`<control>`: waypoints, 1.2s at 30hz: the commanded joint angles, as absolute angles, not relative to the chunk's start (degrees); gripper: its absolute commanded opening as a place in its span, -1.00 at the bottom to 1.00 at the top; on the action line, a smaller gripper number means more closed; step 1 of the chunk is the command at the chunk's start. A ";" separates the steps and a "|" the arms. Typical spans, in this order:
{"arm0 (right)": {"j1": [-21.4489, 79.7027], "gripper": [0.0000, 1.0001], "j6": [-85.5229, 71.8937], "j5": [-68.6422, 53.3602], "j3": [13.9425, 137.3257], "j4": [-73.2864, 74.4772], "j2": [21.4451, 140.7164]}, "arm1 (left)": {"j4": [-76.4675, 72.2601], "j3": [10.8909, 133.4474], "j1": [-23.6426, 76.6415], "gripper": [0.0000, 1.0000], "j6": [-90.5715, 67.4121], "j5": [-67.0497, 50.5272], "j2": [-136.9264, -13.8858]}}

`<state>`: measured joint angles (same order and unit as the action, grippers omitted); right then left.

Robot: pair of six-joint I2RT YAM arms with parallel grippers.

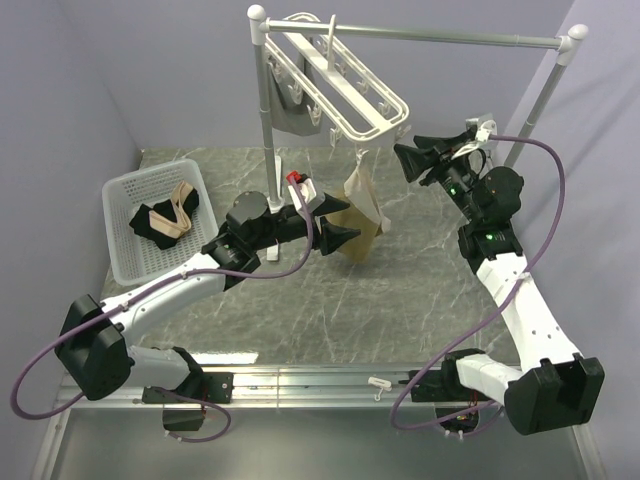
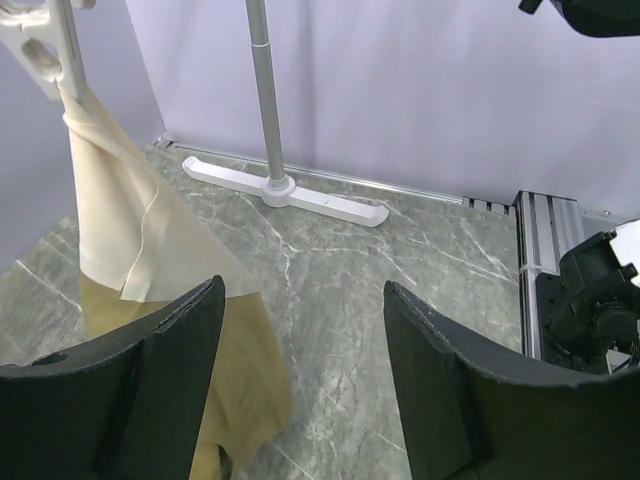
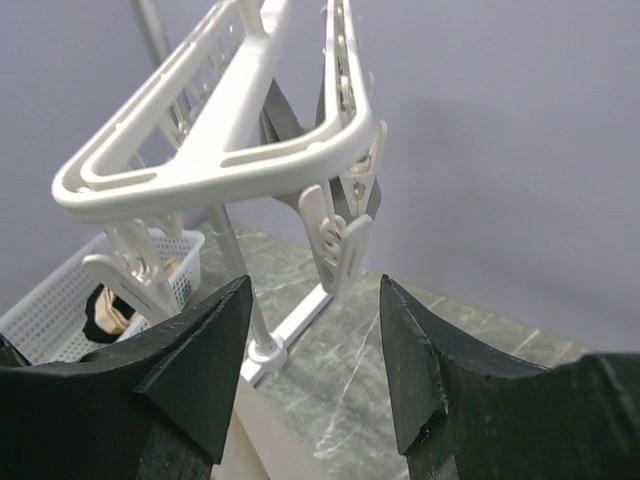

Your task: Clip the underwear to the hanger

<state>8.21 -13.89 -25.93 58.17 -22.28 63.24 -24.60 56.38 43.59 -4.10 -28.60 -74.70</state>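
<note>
The white hanger (image 1: 345, 90) hangs from the rail by its hook, with several small clips dangling under it. The tan underwear (image 1: 360, 220) hangs by one corner from a clip near the frame's front end and droops well above the table. My left gripper (image 1: 335, 228) stands open right beside the fabric's lower part. In the left wrist view the underwear (image 2: 150, 260) lies behind and just inside the left finger (image 2: 150, 380), not pinched. My right gripper (image 1: 415, 155) is open by the frame's near corner. A free clip (image 3: 335, 235) hangs just beyond its fingertips, under the hanger (image 3: 220, 165).
A white basket (image 1: 130, 200) with black and beige cloth pieces sits at the left. The silver rail stand (image 1: 440, 37) spans the back, its post and foot (image 2: 285, 190) on the marble table. A grey garment (image 1: 290, 105) hangs from the frame's far side. A loose clip (image 1: 378, 382) lies at the near edge.
</note>
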 commanded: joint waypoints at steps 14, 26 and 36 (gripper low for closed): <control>7.21 0.01 -17.14 -17.14 65.91 -28.13 68.82 | -28.21 58.80 43.95 0.41 -4.31 -27.60 -74.88; 6.77 -0.47 -18.63 -20.56 68.29 -27.69 71.98 | -27.33 59.41 43.95 0.41 -4.22 -27.07 -74.71; 6.68 -1.00 -20.74 -25.23 68.12 -25.14 69.18 | -27.16 61.43 43.95 0.38 -5.01 -26.98 -74.09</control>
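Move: The hanger's free clip at the far right corner is about 5 cm ahead of the right fingertips, 1 cm left and 2 cm above. The clip already holding the waistband is level in reach, some 10 cm to the right hand's left and at its height; the underwear hangs below it, 3 cm back, 9 cm left, 14 cm down. From the waiting left hand the free clip is some 15 cm ahead, 13 cm right and 10 cm higher. The free corner clip is what the right hand reaches for: it rises about 2 cm, then pushes forward some 5 cm, drifting right, to bring its half-open fingers around the clip under the hanger's rim. They shut completely there, at the clip, while the hand eases back left about a centimetre. The left hand waits open beside the underwear, starting to rise only at the end, by 2 cm. ##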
